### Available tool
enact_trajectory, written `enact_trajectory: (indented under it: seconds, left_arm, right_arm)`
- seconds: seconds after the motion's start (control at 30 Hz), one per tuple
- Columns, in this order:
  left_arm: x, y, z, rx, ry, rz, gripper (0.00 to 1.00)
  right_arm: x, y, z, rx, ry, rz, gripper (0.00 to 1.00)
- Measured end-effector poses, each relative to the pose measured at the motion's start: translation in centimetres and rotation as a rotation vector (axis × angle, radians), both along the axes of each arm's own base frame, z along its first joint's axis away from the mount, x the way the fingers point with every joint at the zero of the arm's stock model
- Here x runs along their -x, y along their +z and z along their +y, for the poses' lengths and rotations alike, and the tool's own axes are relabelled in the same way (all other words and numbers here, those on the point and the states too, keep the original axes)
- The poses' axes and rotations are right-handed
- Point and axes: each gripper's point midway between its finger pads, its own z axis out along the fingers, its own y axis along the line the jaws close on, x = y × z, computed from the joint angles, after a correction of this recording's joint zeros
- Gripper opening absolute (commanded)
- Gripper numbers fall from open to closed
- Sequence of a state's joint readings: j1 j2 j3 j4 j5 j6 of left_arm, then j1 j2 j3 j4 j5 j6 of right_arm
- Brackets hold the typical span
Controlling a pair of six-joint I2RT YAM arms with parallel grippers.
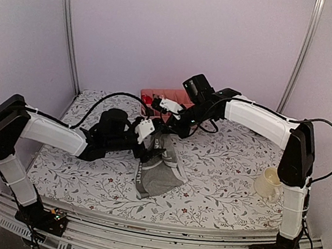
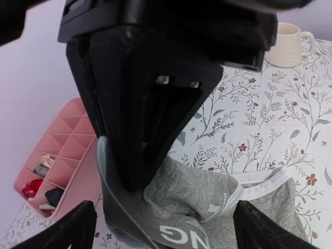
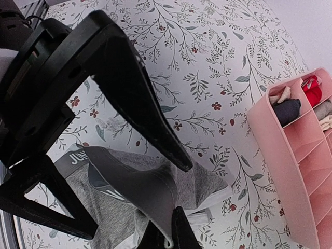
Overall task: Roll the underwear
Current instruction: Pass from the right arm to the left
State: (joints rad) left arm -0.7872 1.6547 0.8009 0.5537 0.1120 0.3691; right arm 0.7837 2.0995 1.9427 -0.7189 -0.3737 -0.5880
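Observation:
One grey pair of underwear lies in a heap (image 1: 160, 172) mid-table. My right gripper (image 3: 168, 234) is shut on the dark lettered waistband (image 3: 136, 182) of the boxer-briefs (image 2: 182, 193) and holds that edge up off the cloth. In the left wrist view the right gripper (image 2: 136, 155) hangs over the heap. My left gripper (image 2: 166, 228) stands open, one finger on each side of the raised garment and touching nothing. The rest of the boxer-briefs (image 2: 282, 205), with their pale leg trim, lies underneath on the floral tablecloth.
The pink divided tray (image 1: 173, 94) holding small rolled items stands at the back, just behind the two grippers (image 3: 290, 155). A cream mug (image 1: 267, 182) stands at the right by the right arm's base. Both arms meet over the heap.

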Motion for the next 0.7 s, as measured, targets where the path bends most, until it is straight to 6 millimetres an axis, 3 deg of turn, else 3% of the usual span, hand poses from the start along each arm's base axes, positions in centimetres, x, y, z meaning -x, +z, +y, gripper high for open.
enact_trajectory:
  seconds: [0.17,0.37,0.5,0.6,0.63,0.7]
  left_arm:
    - [-0.6,-1.0,0.3,-0.032,0.041,0.002,0.76]
    - [-0.8,-1.3,0.2,-0.051,0.051,0.005,0.43]
    - [-1.0,-1.7,0.1,-0.066,0.053,0.010,0.33]
    - [-1.3,-1.9,0.0,-0.074,0.058,0.013,0.10]
    - [-1.4,-2.0,0.0,-0.076,0.062,0.016,0.01]
    - [-1.5,-2.3,0.0,-0.082,0.065,0.021,0.00]
  right_arm:
    - [0.1,-0.4,-0.3,0.013,-0.007,0.016,0.02]
    - [0.0,-0.4,-0.4,0.013,-0.009,0.018,0.02]
    - [0.0,-0.6,-0.5,0.016,-0.009,0.024,0.02]
    - [-0.1,-0.8,-0.7,0.018,-0.012,0.028,0.02]
    - [-0.1,-0.9,-0.8,0.019,-0.012,0.029,0.03]
    - [-0.1,-1.1,-0.9,0.022,-0.013,0.031,0.12]
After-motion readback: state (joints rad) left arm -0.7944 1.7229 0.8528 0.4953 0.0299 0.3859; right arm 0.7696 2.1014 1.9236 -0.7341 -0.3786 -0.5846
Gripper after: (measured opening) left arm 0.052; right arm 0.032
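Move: The waistband of the underwear hanging from the right fingertips already runs between the open left fingers, about 2 cm ahead of the left hand and 2 cm below it. From the right hand, that stretch is roughly 3 cm back, 1 cm left and 4 cm lower. The right gripper stands some 5 cm ahead of the left hand, 1 cm right and 2 cm higher. The pink box is about 26 cm ahead of the left hand, 3 cm right and 11 cm down. Ease the left gripper down about 2 cm and forward some 1.5 cm over the hanging band, just beneath the right fingertips, steadily shutting its wide-open fingers until they pinch the cloth. Keep the right gripper shut on its end of the band, letting it sink about 1 cm and drift slightly to the right. ##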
